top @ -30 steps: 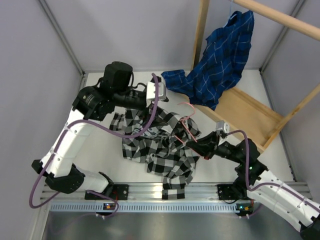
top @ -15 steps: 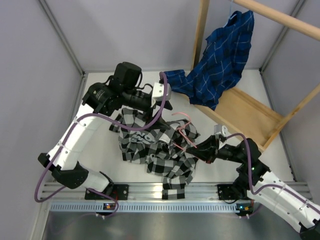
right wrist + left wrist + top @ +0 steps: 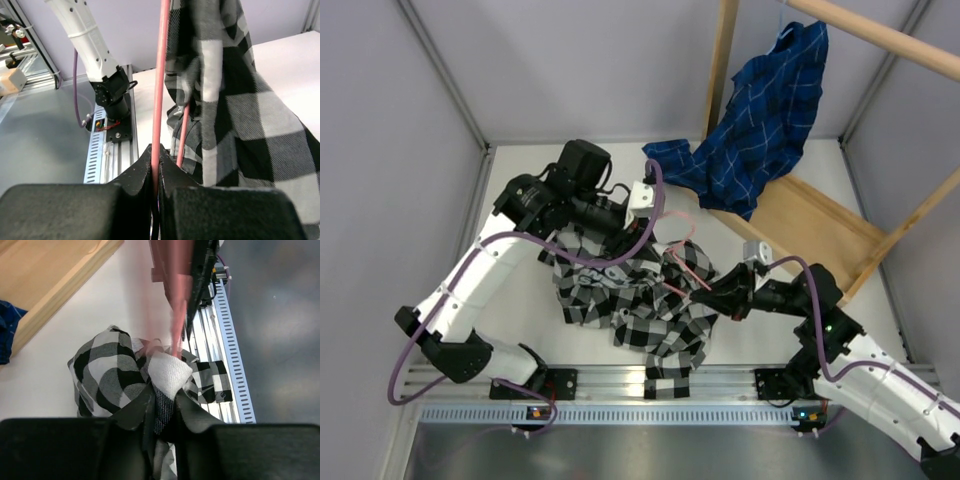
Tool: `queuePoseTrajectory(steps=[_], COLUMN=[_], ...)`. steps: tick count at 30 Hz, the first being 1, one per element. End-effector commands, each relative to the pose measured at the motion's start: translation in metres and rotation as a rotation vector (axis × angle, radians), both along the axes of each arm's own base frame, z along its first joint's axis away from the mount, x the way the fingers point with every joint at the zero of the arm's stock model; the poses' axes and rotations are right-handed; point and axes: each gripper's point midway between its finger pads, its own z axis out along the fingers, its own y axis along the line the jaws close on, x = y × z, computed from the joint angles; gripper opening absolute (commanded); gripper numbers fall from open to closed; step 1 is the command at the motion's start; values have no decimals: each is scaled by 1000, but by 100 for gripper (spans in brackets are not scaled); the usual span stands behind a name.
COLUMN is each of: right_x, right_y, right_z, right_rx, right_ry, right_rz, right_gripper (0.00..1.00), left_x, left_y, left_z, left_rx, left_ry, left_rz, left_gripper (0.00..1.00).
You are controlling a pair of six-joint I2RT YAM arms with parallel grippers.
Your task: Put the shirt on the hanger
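The black-and-white checked shirt [image 3: 630, 295] is held partly up off the table between the two arms. My left gripper [image 3: 658, 232] is at its far edge, and in the left wrist view [image 3: 164, 402] its jaws pinch a fold of the shirt [image 3: 112, 372]. The pink wire hanger [image 3: 692, 262] sticks up out of the cloth at the shirt's right side. My right gripper [image 3: 708, 297] is shut on one pink wire of the hanger [image 3: 161, 90], seen clamped between the black jaws [image 3: 156, 167]. A second wire of it runs into the shirt [image 3: 235, 100].
A blue plaid shirt [image 3: 760, 120] hangs from a wooden rod [image 3: 880, 35] at the back right, over a wooden base board [image 3: 820, 230]. An aluminium rail [image 3: 660, 385] carries both arm bases at the near edge. Grey walls close in the left and back.
My left arm has moved down onto the shirt's far edge and its jaws have closed on a fold. The right gripper has kept hold of the hanger, shifting slightly.
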Motion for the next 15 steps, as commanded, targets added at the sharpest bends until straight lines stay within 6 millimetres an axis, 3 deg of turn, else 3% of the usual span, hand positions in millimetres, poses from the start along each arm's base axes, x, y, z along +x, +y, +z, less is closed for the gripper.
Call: queuePoseTrajectory(steps=[1, 6, 9, 10, 11, 12, 13, 14, 15], right_x=[-8, -7, -6, -4, -2, 3, 15, 19, 37], right_y=[-2, -1, -1, -1, -3, -4, -8, -15, -25], right_z=[39, 38, 37, 38, 39, 33, 32, 32, 19], right_rx=[72, 72, 71, 72, 73, 51, 43, 40, 3], right_ry=[-136, -133, -130, -131, -128, -99, -89, -75, -13], right_rz=[30, 29, 26, 9, -10, -39, -115, -166, -295], right_gripper=[0, 0, 0, 10, 28, 57, 99, 99, 100], left_x=[-14, -21, -25, -25, -23, -22, -19, -10, -4], left_y=[6, 8, 9, 11, 11, 12, 12, 14, 15], left_z=[18, 33, 39, 41, 41, 43, 49, 50, 49], left_rx=[-58, -97, -117, -117, -116, -117, -131, -115, -110], left_ry=[-63, -88, -101, -116, -122, -129, -157, -163, -168], left_rz=[-41, -60, -77, -70, -61, -47, -25, 40, 84], left_gripper=[16, 0, 0, 0, 0, 0, 0, 0, 0])
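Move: The shirt's collar is already between the left fingers, right at their tips, and the hanger's hook stands roughly 3 cm ahead, 3 cm right and 4 cm above that hand. The right fingers pinch the hanger's outer end. From the right hand, the collar lies about 8 cm left, 6 cm ahead and 8 cm up; the loose sleeve on the table is some 9 cm back, 5 cm left and 23 cm below. Close the left gripper the rest of the way on the bunched collar, with the hanger's neck, while easing it back and up by about 1 cm each. Hold the right hand almost still until that grip is made, then spread its fingers wide to release the hanger's end, and start it forward and up about 1 cm with a slight clockwise turn. ##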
